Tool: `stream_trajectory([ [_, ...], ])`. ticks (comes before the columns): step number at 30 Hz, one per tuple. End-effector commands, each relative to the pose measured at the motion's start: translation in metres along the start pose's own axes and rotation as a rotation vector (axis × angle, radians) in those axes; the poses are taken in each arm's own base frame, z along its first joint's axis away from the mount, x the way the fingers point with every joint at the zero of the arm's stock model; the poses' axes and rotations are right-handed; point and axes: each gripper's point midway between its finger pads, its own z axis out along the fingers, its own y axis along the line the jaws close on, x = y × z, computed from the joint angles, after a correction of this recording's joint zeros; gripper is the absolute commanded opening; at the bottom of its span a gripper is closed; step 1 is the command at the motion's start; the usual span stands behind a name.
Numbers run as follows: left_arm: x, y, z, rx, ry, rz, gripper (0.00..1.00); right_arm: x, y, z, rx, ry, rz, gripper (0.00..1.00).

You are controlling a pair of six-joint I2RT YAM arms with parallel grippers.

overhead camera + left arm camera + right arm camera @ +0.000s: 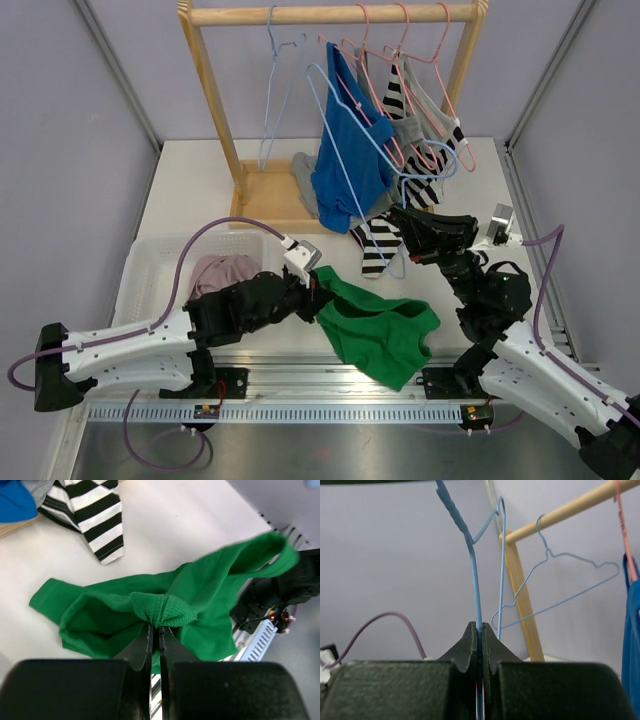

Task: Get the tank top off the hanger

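Note:
The green tank top (385, 330) lies crumpled on the table near the front edge, between the two arms. My left gripper (318, 285) is shut on a bunched ribbed edge of the tank top (162, 609), and in the left wrist view its fingertips (155, 626) pinch that fold. No hanger wire shows inside the green cloth. My right gripper (402, 216) sits below the hanging clothes, shut on the thin wire of a light blue hanger (473, 570); the right gripper (480, 626) has the wire running straight up out of its jaws.
A wooden rack (330, 14) stands at the back with an empty blue hanger (275, 90) and pink hangers carrying a blue top (350, 160), grey cloth and a striped garment (380, 245). A white basket (150, 260) at the left holds a pinkish garment (225, 272).

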Motion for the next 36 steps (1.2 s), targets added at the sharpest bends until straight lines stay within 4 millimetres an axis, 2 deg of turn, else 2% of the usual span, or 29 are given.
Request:
stream_trajectory([
  [1,0.003,0.007,0.008,-0.046,-0.015,-0.005,0.00,-0.075,0.006,0.005,-0.007,-0.353,-0.046,0.00],
  [2,0.004,0.013,0.009,-0.086,-0.021,-0.008,0.00,-0.064,-0.002,0.010,0.017,-0.332,-0.046,0.00],
  [4,0.011,0.026,0.008,-0.160,0.001,-0.023,0.00,-0.038,-0.023,0.023,0.131,-0.172,-0.021,0.00],
  [5,0.017,0.039,0.006,-0.227,0.020,-0.013,0.02,-0.027,-0.030,0.028,0.179,-0.092,-0.010,0.00],
  [6,0.014,0.040,0.004,-0.244,0.021,-0.015,0.06,-0.013,-0.040,0.034,0.259,0.041,-0.004,0.00],
  [7,0.016,0.043,0.003,-0.263,0.033,-0.013,0.14,-0.009,-0.047,0.035,0.308,0.068,0.006,0.00],
  [8,0.019,0.045,0.000,-0.271,0.054,-0.002,0.36,-0.004,-0.052,0.038,0.329,0.098,0.001,0.00],
  [10,0.013,0.038,-0.005,-0.251,0.051,0.004,0.57,0.003,-0.063,0.036,0.385,0.118,0.003,0.00],
  [11,0.013,0.041,-0.010,-0.267,0.059,0.010,0.76,0.011,-0.069,0.037,0.413,0.145,-0.001,0.00],
  [14,-0.002,0.038,-0.025,-0.280,0.036,-0.002,0.91,0.013,-0.083,0.048,0.493,0.194,-0.034,0.00],
  [16,-0.009,0.037,-0.034,-0.280,0.027,-0.008,0.96,0.021,-0.092,0.052,0.537,0.237,-0.064,0.00],
  [17,-0.016,0.038,-0.043,-0.285,0.016,-0.013,0.99,0.021,-0.095,0.066,0.543,0.248,-0.074,0.00],
  [19,-0.022,0.040,-0.054,-0.301,0.006,-0.030,0.99,0.038,-0.110,0.072,0.604,0.319,-0.131,0.00],
  [20,-0.023,0.044,-0.063,-0.318,0.017,-0.028,0.99,0.025,-0.106,0.086,0.603,0.294,-0.143,0.00],
  [21,-0.028,0.045,-0.072,-0.320,0.003,-0.049,0.99,0.027,-0.108,0.092,0.611,0.301,-0.159,0.00],
  [22,-0.029,0.049,-0.077,-0.334,0.003,-0.054,0.99,0.036,-0.118,0.096,0.646,0.317,-0.191,0.00],
  [23,-0.029,0.055,-0.087,-0.364,0.014,-0.049,0.99,0.023,-0.115,0.109,0.647,0.290,-0.199,0.00],
  [24,-0.031,0.058,-0.095,-0.369,0.007,-0.059,0.99,0.024,-0.116,0.115,0.656,0.293,-0.209,0.00],
  [25,-0.030,0.060,-0.100,-0.372,0.015,-0.056,0.99,0.038,-0.126,0.121,0.681,0.324,-0.238,0.00],
  [26,-0.025,0.063,-0.104,-0.375,0.034,-0.042,0.99,0.027,-0.123,0.134,0.681,0.305,-0.240,0.00],
  [27,-0.023,0.063,-0.107,-0.367,0.044,-0.025,0.99,0.028,-0.124,0.140,0.687,0.307,-0.248,0.00],
  [28,-0.023,0.064,-0.111,-0.360,0.042,-0.022,0.99,0.042,-0.133,0.146,0.704,0.333,-0.268,0.00],
  [29,-0.020,0.068,-0.113,-0.367,0.051,-0.014,0.99,0.034,-0.130,0.156,0.704,0.327,-0.272,0.00],
  [30,-0.015,0.071,-0.114,-0.377,0.061,-0.001,0.99,0.035,-0.133,0.163,0.705,0.334,-0.288,0.00],
  [31,-0.016,0.075,-0.118,-0.384,0.046,-0.002,0.99,0.053,-0.142,0.168,0.720,0.364,-0.301,0.00],
  [32,-0.014,0.077,-0.120,-0.390,0.045,0.000,0.99,0.044,-0.140,0.180,0.718,0.350,-0.306,0.00],
  [33,-0.014,0.079,-0.121,-0.391,0.039,-0.003,0.99,0.046,-0.142,0.186,0.718,0.357,-0.322,0.00],
  [34,-0.017,0.075,-0.122,-0.363,0.022,-0.010,0.99,0.052,-0.147,0.199,0.727,0.356,-0.329,0.00],
  [36,-0.020,0.073,-0.124,-0.345,0.010,0.001,0.99,0.065,-0.153,0.206,0.730,0.390,-0.345,0.00],
])
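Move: The green tank top, pinched by one end in the left fingers, has its middle about 14 cm to the left hand's right, 3 cm back and 12 cm down. The basket is some 33 cm left, 8 cm ahead and 10 cm below. The right hand holds the bare blue hanger; its gap on the rail is roughly 30 cm ahead, 9 cm left and 13 cm above, with the empty hanger about 12 cm farther left and the blue tank top hanging below, 4 cm right of the gap. The green tank top is lowered some 5 cm by the left hand, whose fingers open wide and let go of its end; that hand then lifts clear and sweeps left towards the basket. Meanwhile the right hand keeps its pinch on the bare hanger and carries it about 23 cm forward, somewhat left and finally up to the rail, its wrist turning clockwise and tipping down by roughly 30 degrees each. ##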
